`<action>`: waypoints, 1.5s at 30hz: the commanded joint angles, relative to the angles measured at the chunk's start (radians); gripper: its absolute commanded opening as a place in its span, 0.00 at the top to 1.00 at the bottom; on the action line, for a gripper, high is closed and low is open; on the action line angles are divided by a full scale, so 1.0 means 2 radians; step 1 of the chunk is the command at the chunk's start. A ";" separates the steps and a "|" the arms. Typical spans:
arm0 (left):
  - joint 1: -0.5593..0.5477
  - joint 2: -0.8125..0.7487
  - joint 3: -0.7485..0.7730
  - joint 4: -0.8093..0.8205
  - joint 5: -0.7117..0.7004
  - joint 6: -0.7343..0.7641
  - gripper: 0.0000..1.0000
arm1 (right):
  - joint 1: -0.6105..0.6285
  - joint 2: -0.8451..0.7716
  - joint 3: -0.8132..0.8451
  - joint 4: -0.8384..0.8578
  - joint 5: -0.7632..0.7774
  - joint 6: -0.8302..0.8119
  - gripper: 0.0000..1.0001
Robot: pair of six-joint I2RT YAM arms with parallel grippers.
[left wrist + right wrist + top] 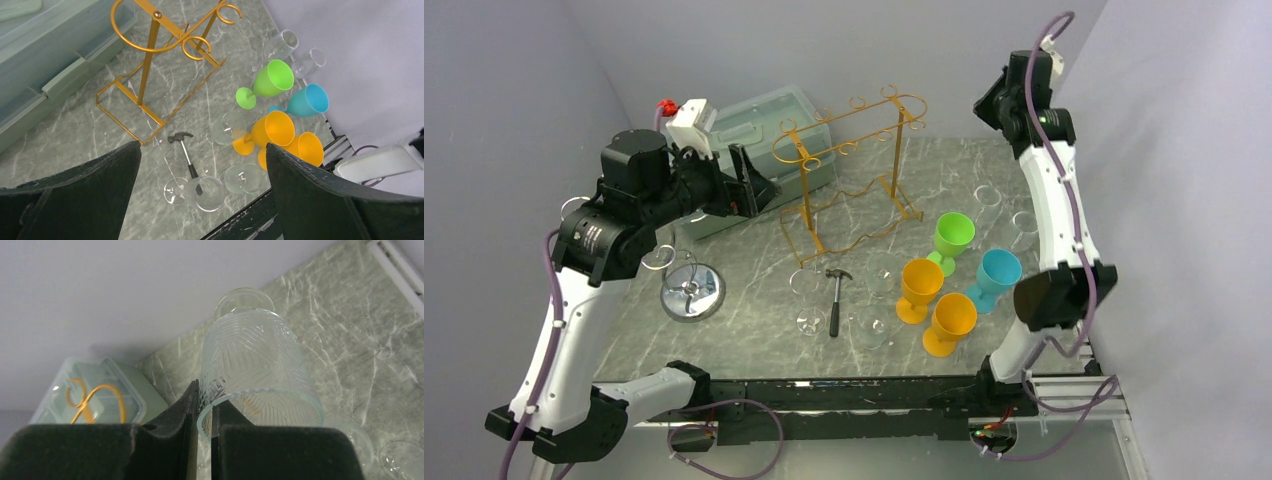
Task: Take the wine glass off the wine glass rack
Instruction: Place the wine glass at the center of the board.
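My right gripper [204,390] is shut on the rim of a clear ribbed wine glass [255,355], one finger inside the bowl and one outside. The glass lies tilted away from the camera, foot at the far end, above the marble table's back corner. In the top view that gripper [989,102] is raised at the back right, well away from the gold wire rack [854,170]; the glass itself hardly shows there. No glass hangs on the rack [150,65]. My left gripper [202,146] is open and empty, held above the table to the left of the rack [95,397].
A green goblet [952,237], a blue one [997,273] and two orange ones [921,283] stand at the right. Clear glasses [869,325] and a small hammer [835,298] lie in front of the rack. A grey-green bin [764,130] is at the back left, a metal disc [692,292] at the left.
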 commanded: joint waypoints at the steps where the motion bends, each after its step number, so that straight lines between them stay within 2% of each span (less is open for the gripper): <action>1: -0.002 -0.014 -0.012 0.000 0.014 0.027 0.00 | -0.012 0.073 0.101 -0.051 -0.042 -0.025 1.00; 5: -0.002 -0.019 -0.025 0.000 0.007 0.035 0.00 | -0.012 0.143 0.155 -0.093 -0.062 -0.027 1.00; 17: -0.002 -0.028 -0.044 -0.002 -0.015 0.051 0.00 | 0.004 0.254 0.168 -0.125 -0.077 -0.041 1.00; 27: -0.002 -0.030 -0.054 -0.001 -0.021 0.063 0.01 | 0.023 0.301 0.178 -0.146 -0.074 -0.053 1.00; 45: -0.002 -0.033 -0.065 0.003 -0.017 0.057 0.00 | 0.023 0.332 0.175 -0.158 -0.069 -0.060 1.00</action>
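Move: Some 6 cm ahead of the right hand, 6 cm to its left and about 37 cm below lies the clear patch of board meant for the held glass. The rack's right foot is roughly 4 cm ahead, 12 cm left; a standing clear glass, 6 cm back and 4 cm right, 30 cm down; the green goblet, 16 cm back and 4 cm left, equally low. From the left hand the patch lies about 30 cm ahead, 31 cm right, 42 cm below. Lowering the wine glass, still pinched by its rim, the right hand sinks about 27 cm towards the bare board just right of the rack. It eases forward early, then drifts some 5 cm left, while the wrist tips nearly 40 degrees steeper to bring the foot down; the descent slows near the board. The open, empty left hand sinks about 4 cm. ##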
